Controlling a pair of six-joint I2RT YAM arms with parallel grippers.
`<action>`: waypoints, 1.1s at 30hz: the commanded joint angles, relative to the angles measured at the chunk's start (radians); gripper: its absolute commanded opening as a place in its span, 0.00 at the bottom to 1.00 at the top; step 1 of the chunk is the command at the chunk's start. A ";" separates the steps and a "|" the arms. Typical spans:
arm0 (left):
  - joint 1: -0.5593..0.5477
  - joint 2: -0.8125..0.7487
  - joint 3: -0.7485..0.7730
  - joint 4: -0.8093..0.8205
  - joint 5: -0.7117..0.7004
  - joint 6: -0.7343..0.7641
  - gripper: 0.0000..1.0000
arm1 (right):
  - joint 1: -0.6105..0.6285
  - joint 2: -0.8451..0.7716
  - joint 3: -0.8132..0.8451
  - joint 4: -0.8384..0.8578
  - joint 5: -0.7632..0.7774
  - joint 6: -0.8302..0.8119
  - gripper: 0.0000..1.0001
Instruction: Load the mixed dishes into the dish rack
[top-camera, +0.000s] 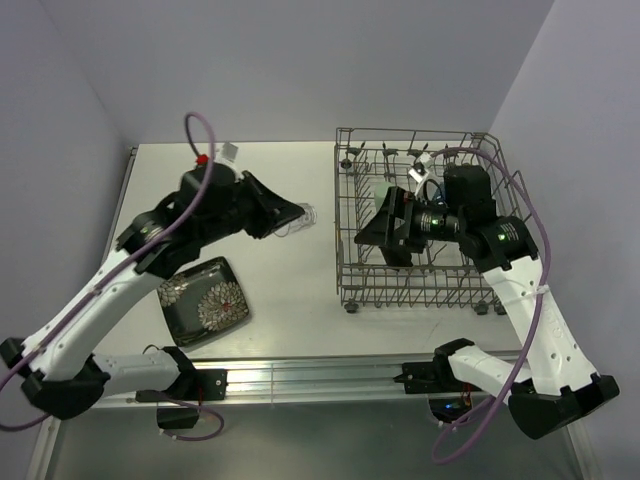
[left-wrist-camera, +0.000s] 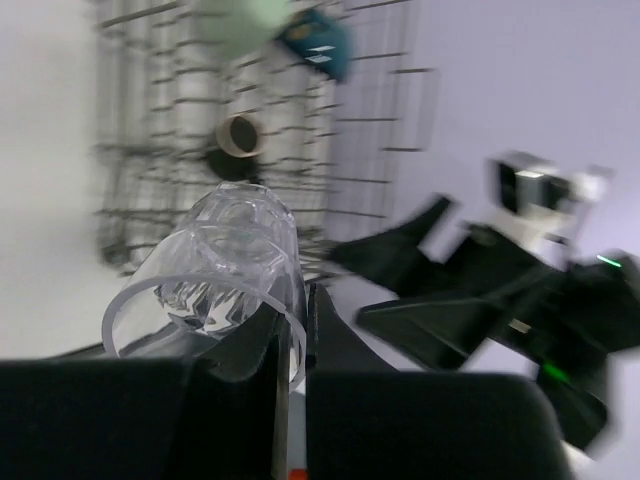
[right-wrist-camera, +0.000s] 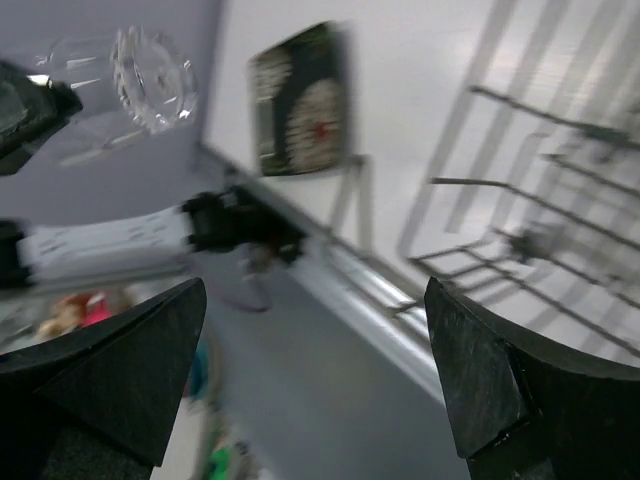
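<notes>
My left gripper (top-camera: 292, 214) is shut on the rim of the small clear glass (top-camera: 303, 220) and holds it in the air left of the grey wire dish rack (top-camera: 410, 133). In the left wrist view the glass (left-wrist-camera: 225, 265) lies sideways, its wall pinched in the gripper (left-wrist-camera: 291, 322), with the rack (left-wrist-camera: 170, 110) behind. A pale green cup (left-wrist-camera: 245, 25) and a tan-rimmed round dish (left-wrist-camera: 240, 135) show blurred in the rack. My right gripper (top-camera: 384, 232) hangs open and empty over the rack; in its own view (right-wrist-camera: 315, 370) the jaws are wide apart. The square black floral plate (top-camera: 203, 300) lies on the table at the front left.
The right wrist view shows the glass (right-wrist-camera: 150, 80), the plate (right-wrist-camera: 305, 100) and rack wires (right-wrist-camera: 540, 200). The right arm (left-wrist-camera: 500, 290) is close to the right of the glass. A metal rail (top-camera: 300, 380) runs along the table's near edge. Walls close in left, back and right.
</notes>
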 joint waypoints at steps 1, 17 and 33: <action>0.027 -0.092 -0.062 0.201 0.083 -0.035 0.00 | 0.012 -0.013 -0.024 0.241 -0.373 0.164 0.97; 0.029 -0.228 -0.545 1.078 0.291 -0.325 0.00 | 0.064 0.030 -0.105 0.702 -0.528 0.555 0.96; 0.027 -0.232 -0.562 1.158 0.331 -0.385 0.00 | 0.064 0.025 -0.205 0.994 -0.511 0.753 0.94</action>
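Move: The left hand holds the clear glass by its rim. The open right gripper lies about 16 cm to the left hand's right, 2 cm back and some 4 cm lower; the patterned plate is 23 cm left of the left hand, 2 cm back, far below. From the right hand the glass is about 15 cm left, 1 cm ahead and 4 cm higher, with the brown mug in the rack 11 cm ahead and 6 cm right, the green cup 21 cm ahead and 4 cm right, both well below. The right hand, fingers staying wide open, rises about 9 cm and goes some 7 cm to its left towards the bottom end of the glass, tilting up until its fingers point level to the left. Meanwhile the left hand keeps its pinch on the glass rim and tips it some 45 degrees, so that its bottom swings up and out to the right, rising, dipping and rising again to end about 8 cm higher, a little back and to the right. ##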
